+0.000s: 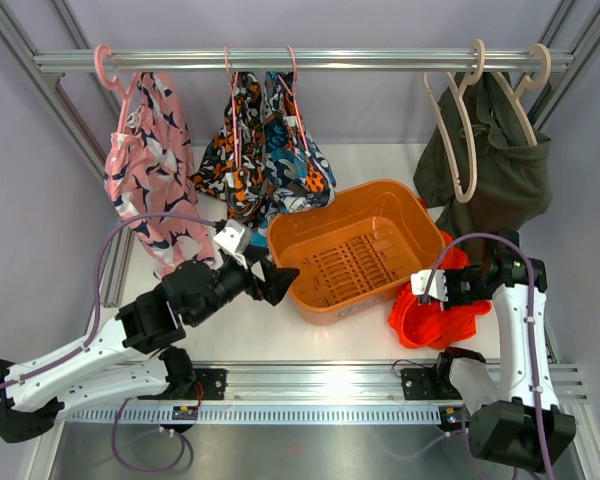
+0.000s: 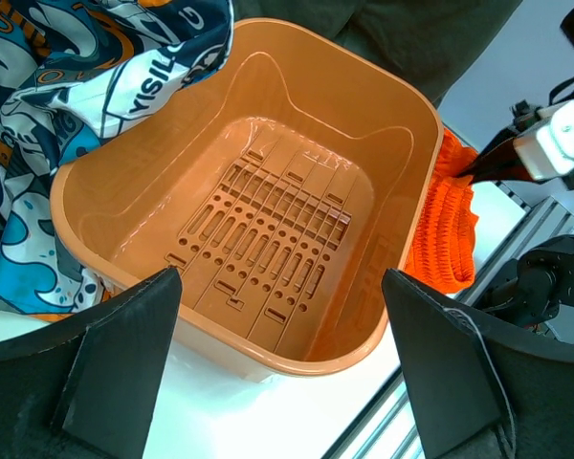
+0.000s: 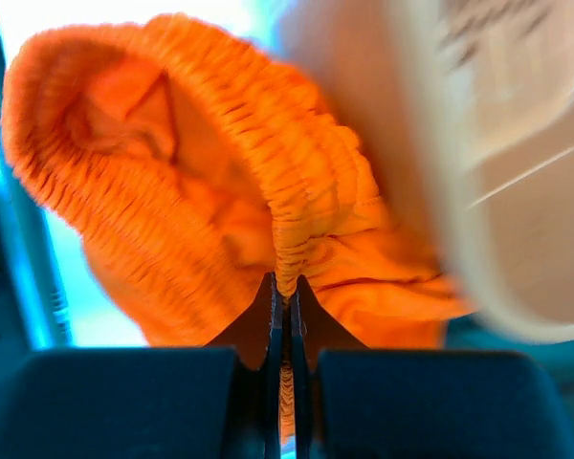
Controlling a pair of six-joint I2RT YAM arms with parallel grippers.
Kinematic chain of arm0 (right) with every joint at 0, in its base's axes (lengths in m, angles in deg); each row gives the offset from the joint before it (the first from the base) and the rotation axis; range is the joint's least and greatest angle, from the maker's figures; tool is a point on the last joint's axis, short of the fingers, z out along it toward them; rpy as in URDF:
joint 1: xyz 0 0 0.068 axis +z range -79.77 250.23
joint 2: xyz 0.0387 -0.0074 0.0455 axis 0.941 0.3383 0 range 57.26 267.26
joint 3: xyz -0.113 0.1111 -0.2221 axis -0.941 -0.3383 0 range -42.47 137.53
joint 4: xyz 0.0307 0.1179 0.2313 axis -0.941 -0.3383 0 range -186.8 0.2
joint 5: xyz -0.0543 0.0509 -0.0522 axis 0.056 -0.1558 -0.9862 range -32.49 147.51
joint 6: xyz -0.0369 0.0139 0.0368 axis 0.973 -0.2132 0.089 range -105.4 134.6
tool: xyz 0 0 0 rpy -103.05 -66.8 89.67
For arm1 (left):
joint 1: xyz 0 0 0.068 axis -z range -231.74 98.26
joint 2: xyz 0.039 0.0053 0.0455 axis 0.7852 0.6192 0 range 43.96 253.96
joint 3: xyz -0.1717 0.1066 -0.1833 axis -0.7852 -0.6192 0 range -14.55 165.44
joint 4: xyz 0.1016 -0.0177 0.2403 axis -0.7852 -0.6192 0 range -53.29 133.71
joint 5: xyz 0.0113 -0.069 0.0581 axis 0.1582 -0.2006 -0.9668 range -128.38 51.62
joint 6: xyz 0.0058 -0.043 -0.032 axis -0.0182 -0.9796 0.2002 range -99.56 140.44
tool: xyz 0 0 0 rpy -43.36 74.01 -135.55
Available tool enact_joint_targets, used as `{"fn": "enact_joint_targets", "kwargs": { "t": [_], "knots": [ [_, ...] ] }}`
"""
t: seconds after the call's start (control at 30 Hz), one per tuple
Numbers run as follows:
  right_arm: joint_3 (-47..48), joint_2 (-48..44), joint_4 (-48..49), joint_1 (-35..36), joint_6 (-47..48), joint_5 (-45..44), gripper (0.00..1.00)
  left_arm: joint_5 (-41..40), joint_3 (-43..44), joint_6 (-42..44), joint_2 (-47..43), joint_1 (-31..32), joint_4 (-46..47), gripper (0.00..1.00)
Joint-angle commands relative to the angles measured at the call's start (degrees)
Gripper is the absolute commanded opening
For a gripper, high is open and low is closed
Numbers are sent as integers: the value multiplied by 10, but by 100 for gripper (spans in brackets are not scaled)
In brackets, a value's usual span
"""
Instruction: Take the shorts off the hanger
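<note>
The plain orange-red shorts (image 1: 442,312) lie crumpled on the table to the right of an orange basin. My right gripper (image 1: 420,298) is shut on their gathered waistband (image 3: 297,191), pinched between the two fingertips (image 3: 285,287). Blue, orange and white print shorts (image 1: 265,150) hang from pink hangers on the rail, and their hem shows in the left wrist view (image 2: 38,115). Pink print shorts (image 1: 145,170) hang at the left. Dark olive shorts (image 1: 495,165) hang on beige hangers (image 1: 465,130) at the right. My left gripper (image 1: 278,278) stands open and holds nothing (image 2: 279,287), facing the basin's near left rim.
The orange slotted basin (image 1: 298,225) stands mid-table and has nothing in it (image 2: 430,124). A metal rail (image 1: 380,60) crosses the back with the hangers on it. Frame posts rise at both sides. An aluminium rail (image 1: 310,375) runs along the near edge.
</note>
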Motion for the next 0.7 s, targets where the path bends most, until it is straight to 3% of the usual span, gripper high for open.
{"fn": "enact_joint_targets", "kwargs": {
  "t": [0.0,0.1,0.13,0.23,0.33,0.37,0.43,0.47,0.5,0.57,0.67],
  "knots": [
    [79,-15,-187,53,170,100,0,4,15,6,4,0,46,91],
    [144,-26,-186,112,91,211,0,4,24,8,12,-1,43,92],
    [161,-26,-186,112,90,211,0,4,24,10,12,0,42,92],
    [248,-16,-186,130,-11,319,0,-2,37,18,23,0,35,93],
    [334,11,-147,130,-183,422,0,-6,48,25,32,0,35,94],
    [347,12,-60,130,-325,454,0,-8,51,26,33,0,35,93],
    [340,-4,95,130,-514,465,0,-10,57,27,37,-1,35,94],
    [319,-37,329,130,-750,444,0,-10,59,28,39,-1,36,94],
    [261,-55,465,130,-868,420,0,-9,60,27,40,0,36,94],
    [249,-69,646,130,-979,380,0,-6,63,25,41,0,35,94],
    [291,-15,749,132,-1133,317,0,-4,61,19,40,0,34,94]
  ]
}}
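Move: The right fingers already pinch the red shorts by the waistband, low over the table. The orange basket they go to lies about 18 cm to the left and 9 cm ahead, its middle some 4 cm lower. The green shorts hang roughly 22 cm ahead, 2 cm to the right and 12 cm higher; the patterned shorts hang about 14 cm beyond the basket and 16 cm to its left. From the left hand the basket is some 16 cm right, 7 cm ahead and 19 cm below. Keep the right gripper shut on the waistband and sweep the red shorts up fast, about 30 cm, while carrying them some 13 cm left to high above the basket's right-hand side. Roll the wrist on the way, some 55 degrees with its left side rising, so the fingers swing from steeply down to nearly level, pointing left towards the patterned shorts. ##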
